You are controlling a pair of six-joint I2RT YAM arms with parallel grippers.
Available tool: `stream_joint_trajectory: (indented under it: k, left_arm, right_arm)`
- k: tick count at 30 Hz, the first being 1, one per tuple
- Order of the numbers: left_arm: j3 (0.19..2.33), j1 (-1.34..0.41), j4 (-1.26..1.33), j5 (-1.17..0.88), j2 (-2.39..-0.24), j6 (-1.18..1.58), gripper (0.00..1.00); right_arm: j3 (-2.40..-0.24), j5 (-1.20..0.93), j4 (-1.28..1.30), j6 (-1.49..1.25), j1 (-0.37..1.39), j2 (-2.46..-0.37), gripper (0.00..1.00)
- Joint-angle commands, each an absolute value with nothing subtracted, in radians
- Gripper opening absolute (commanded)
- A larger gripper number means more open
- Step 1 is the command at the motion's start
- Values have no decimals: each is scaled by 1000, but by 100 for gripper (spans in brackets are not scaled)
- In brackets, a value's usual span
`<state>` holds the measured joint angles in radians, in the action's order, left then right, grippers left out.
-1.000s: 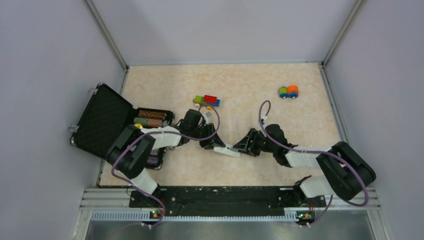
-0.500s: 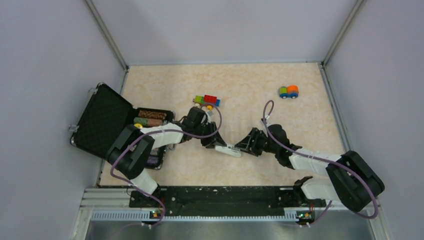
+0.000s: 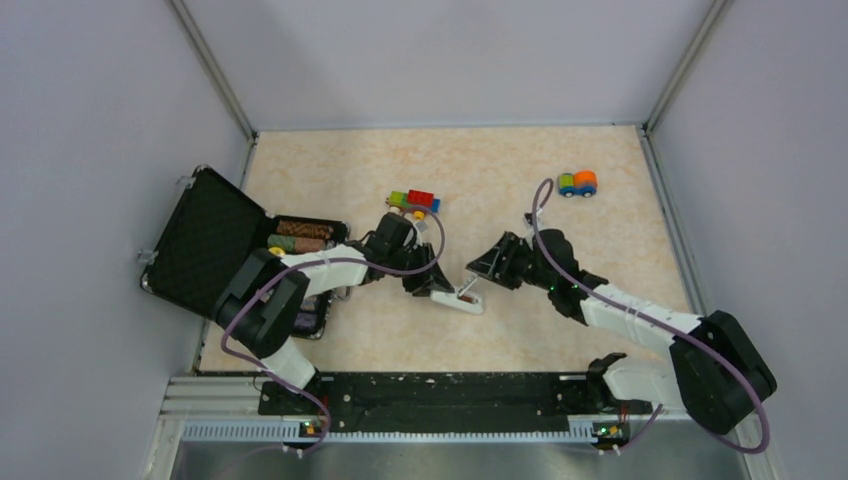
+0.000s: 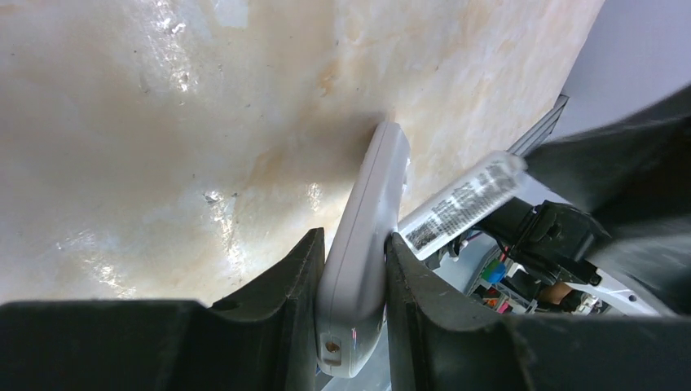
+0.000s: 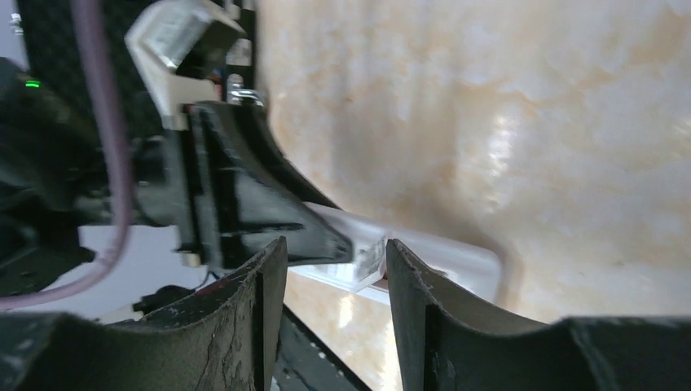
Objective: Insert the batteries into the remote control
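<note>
My left gripper is shut on the white remote control, which lies low over the table at mid-front. In the left wrist view the remote stands edge-on between the two fingers of that gripper. A small red-brown piece, seemingly one of the batteries, shows on the remote's right part. My right gripper hovers just right of and beyond the remote, jaws holding its white battery cover. Through the gap of that gripper I see the lifted cover and the remote's middle.
An open black case with rows of poker chips lies at the left. A multicoloured brick block sits behind the left gripper. A small toy car stands at the far right. Grey walls enclose the table.
My right gripper has drawn back from the remote's right end, up and away from it. The left gripper has kept hold of the remote in about the same place.
</note>
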<state>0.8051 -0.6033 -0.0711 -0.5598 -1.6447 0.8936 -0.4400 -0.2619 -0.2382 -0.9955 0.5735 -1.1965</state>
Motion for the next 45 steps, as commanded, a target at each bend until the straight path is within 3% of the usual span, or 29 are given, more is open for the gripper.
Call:
stream_joint_trajectory:
  k: [1, 11, 18, 23, 26, 30, 45]
  left_arm:
    - [773, -626, -268, -309, -1702, 847, 0]
    - [768, -626, -286, -278, -1682, 828, 0]
    - [803, -626, -297, -309, -1624, 658, 0]
    - [807, -626, -256, -425, -1455, 445, 0]
    - [800, -627, -224, -593, -1361, 296, 0]
    - [842, -626, -286, -650, -1297, 207, 0]
    - [1049, -626, -477, -922, -1253, 51, 0]
  right_arm:
    - [-537, -228, -253, -967, 574, -1161, 49]
    - [-669, 34, -5, -846, 560, -1176, 59]
    - [-689, -328, 10, -544, 561, -1169, 61]
    - [-639, -543, 33, -353, 560, -1072, 67]
    - [-658, -616, 74, -327, 560, -1018, 76]
    - [-691, -732, 95, -334, 563, -1028, 79]
    - [-829, -817, 233, -184, 663, -1174, 80]
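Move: Below and behind the right hand's point, the remote's middle lies about 4 cm back, 3 cm to the left and 6 cm down. The raised battery cover stands between, roughly 2 cm back, 1 cm left and 2 cm below that hand. The toy train is some 17 cm ahead and 11 cm left of it, 9 cm lower. From the left hand, which holds the remote, the remote's middle is about 3 cm right, 1 cm back and 2 cm down. Flicking on about 4 cm forward and up, the right hand comes clear of the battery cover, then sweeps back past its start, ending about 8 cm higher; it swings counter-clockwise until its widening fingers point left, straddling the remote's free end, no touch visible. After a pause the left hand, still gripping, lifts the remote some 12 cm and slightly back, rolling it about the line of its fingers. ##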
